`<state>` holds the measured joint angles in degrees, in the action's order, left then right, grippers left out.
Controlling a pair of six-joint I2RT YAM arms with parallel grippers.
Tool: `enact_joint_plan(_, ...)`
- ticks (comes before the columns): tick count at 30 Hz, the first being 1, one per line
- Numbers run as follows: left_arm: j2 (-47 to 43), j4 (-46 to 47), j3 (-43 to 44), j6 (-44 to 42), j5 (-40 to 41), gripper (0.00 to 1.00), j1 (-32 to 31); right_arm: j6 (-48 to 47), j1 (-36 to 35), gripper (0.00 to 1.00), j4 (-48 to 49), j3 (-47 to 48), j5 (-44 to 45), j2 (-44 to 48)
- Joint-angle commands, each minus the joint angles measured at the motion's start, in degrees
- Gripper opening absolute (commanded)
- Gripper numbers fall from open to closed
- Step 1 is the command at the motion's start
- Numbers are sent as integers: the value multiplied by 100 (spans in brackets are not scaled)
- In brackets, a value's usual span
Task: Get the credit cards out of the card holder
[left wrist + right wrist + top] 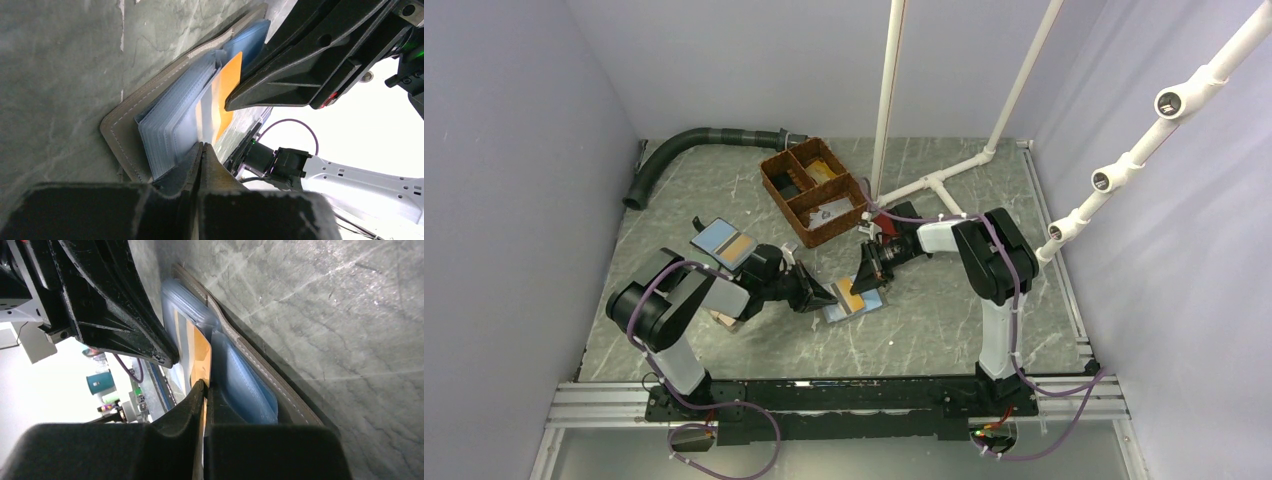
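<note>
The card holder (pixel 871 303) lies open on the table between the two arms, taupe outside (pixel 120 135) and light blue inside (pixel 240 375). An orange credit card with a pale band (pixel 227 95) sticks out of its slots. My right gripper (pixel 205 385) is shut on this card's edge, and orange shows between its fingers. It comes in from the right (pixel 861 283). My left gripper (pixel 201 146) is shut, its tips resting against the blue sleeves at the holder's left side (pixel 832 296). Nothing shows between its fingers.
A blue wallet with a tan panel (pixel 724 242) lies behind the left arm. A brown woven basket (pixel 769 185) with compartments stands at the back centre. A black hose (pixel 694 145) curves at the back left. White pipe frames (pixel 944 185) rise at the back right.
</note>
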<state>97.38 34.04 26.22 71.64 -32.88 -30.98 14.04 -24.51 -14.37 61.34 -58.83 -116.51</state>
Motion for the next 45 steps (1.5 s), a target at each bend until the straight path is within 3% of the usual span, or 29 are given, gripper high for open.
enact_joint_plan(1,120,-1195,-330,-333,489,8,9,-449,179,0,-49,-129,286,284)
enact_joint_plan(9,-194,-1359,-396,-428,546,15,113,-627,379,0,114,-355,123,748)
enact_joint_plan(15,-824,-1313,-332,-653,496,18,204,-589,474,0,535,-530,-845,901)
enact_joint_plan(23,-2280,-2466,105,-1440,908,42,224,-494,492,0,839,-617,-1498,1068)
enact_joint_plan(29,-3020,-2835,121,-1789,1117,54,266,-481,496,0,998,-589,-2086,1095)
enact_joint_plan(31,-3287,-2862,67,-1767,1238,65,277,-497,491,0,1002,-573,-2173,1108)
enact_joint_plan(34,-3719,-2779,-110,-1575,1446,86,294,-511,491,0,1021,-571,-2320,1118)
enact_joint_plan(36,-4016,-2675,-242,-1468,1518,94,303,-579,483,0,966,-543,-2387,1130)
enact_joint_plan(45,-3899,-1099,-629,-1252,653,93,314,-908,461,0,571,-294,-2623,1199)
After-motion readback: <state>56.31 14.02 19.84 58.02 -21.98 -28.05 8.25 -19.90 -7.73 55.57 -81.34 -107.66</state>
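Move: The right fingers are already shut on the orange credit card's right-hand part; the card's middle lies about 1 cm back, 1 cm left and 1 cm below that hand. The open card holder's middle sits roughly 1 cm back, 1 cm right and 2 cm below. The wicker basket is some 19 cm ahead and 7 cm left, the red card holder about 11 cm ahead and 7 cm right. From the left hand, still pinching the sleeve's left edge, the card lies level, some 2 cm right. Rightward about 2 cm and then mostly up, the right hand draws the orange card out of its sleeve and lifts it some 8 cm, keeping its pinch while the fingertips swing up roughly 25 degrees. The left hand lets go of the sleeve's edge, moves left and then up and away, rolling as its fingers spread wide. ##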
